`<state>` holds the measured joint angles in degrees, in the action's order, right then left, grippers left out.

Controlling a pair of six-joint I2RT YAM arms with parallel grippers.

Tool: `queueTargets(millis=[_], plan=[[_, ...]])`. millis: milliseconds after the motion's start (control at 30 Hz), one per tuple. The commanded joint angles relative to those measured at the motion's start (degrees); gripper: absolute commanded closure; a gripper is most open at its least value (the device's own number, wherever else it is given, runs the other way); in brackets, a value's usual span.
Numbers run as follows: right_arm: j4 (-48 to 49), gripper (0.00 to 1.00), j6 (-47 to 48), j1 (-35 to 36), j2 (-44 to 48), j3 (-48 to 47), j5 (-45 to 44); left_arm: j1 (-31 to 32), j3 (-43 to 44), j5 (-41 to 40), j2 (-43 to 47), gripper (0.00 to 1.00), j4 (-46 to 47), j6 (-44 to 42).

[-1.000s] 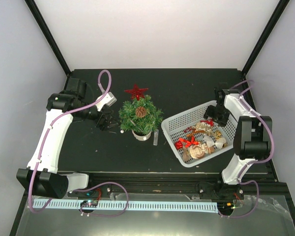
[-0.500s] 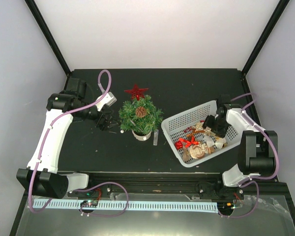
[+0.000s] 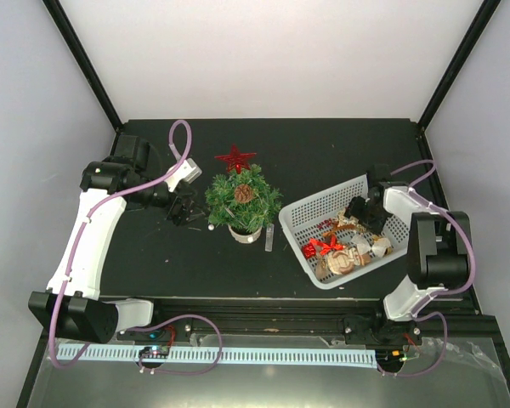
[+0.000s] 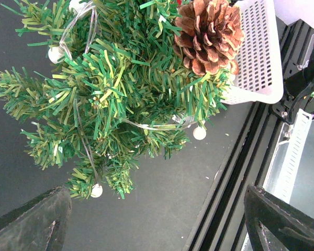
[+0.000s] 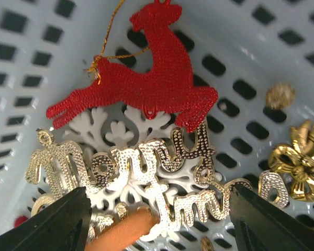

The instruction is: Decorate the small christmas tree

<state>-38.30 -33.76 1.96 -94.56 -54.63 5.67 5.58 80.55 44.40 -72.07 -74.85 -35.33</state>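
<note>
The small christmas tree (image 3: 243,201) stands mid-table, bushy green with a pine cone (image 3: 244,193) on it. In the left wrist view the tree (image 4: 115,89) and its pine cone (image 4: 209,34) fill the upper frame. My left gripper (image 3: 184,209) sits just left of the tree, open with nothing between its fingers (image 4: 157,225). My right gripper (image 3: 363,212) hangs inside the white basket (image 3: 304,210), open (image 5: 159,219) just above a gold "Merry Christmas" ornament (image 5: 162,178). That ornament lies over a white snowflake (image 5: 115,130), below a red reindeer (image 5: 146,83).
A red star (image 3: 235,158) sits on top of the tree. A small pale strip (image 3: 269,238) lies by the tree's base. The basket also holds a gold bow (image 5: 298,162), a gold bell (image 5: 280,94) and an orange piece (image 5: 120,232). The metal rail (image 3: 263,306) runs along the near edge.
My right gripper has come down and leftward into the basket, close over the ornaments, and opened slightly. The left arm and the tree have not moved.
</note>
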Motion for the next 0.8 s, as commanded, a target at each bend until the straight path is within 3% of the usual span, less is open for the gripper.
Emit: queueTargets(millis=[0, 167, 600, 767], plan=[[3.44, 0.26, -0.51, 0.23, -2.83, -1.56, -2.55, -0.33, 1.20, 1.83, 0.77, 0.10, 0.93, 0.31], [4.33, 0.31, -0.58, 0.43, -4.29, -2.29, -3.61, -0.33, 1.17, 1.53, 0.66, 0.10, 0.50, 0.10], [3.49, 0.65, 0.63, 0.94, 0.43, 1.07, -3.14, -0.37, 1.61, 1.41, 0.29, 0.10, 0.98, 0.50], [1.55, 0.70, 1.57, 0.94, 2.74, 2.40, -1.85, -0.31, 1.71, 1.44, 0.44, 0.10, 1.02, 0.55]])
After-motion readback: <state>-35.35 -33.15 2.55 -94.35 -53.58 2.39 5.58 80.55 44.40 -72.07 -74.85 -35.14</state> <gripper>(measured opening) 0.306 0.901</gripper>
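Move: The gold lettering ornament lies in the basket just beneath the right hand's open fingers, its middle about 1 cm ahead, level sideways and some 1 cm below. The red reindeer is about 6 cm ahead and 1 cm to the left, the gold bow roughly 2 cm ahead and 6 cm to the right, the orange stick about 2 cm back and 1 cm to the left. From the left hand, the lettering is some 8 cm ahead, 45 cm to the right and 26 cm lower. Staying low over the basket floor, the right hand slides forward about 2 cm and then draws back some 1.5 cm, edging around half a centimetre to the right, with its fingers still pointing down. Partway through the forward slide its wide-open fingers start to close, narrowing to less than half their gap around the right-hand part of the gold lettering without shutting fully. ##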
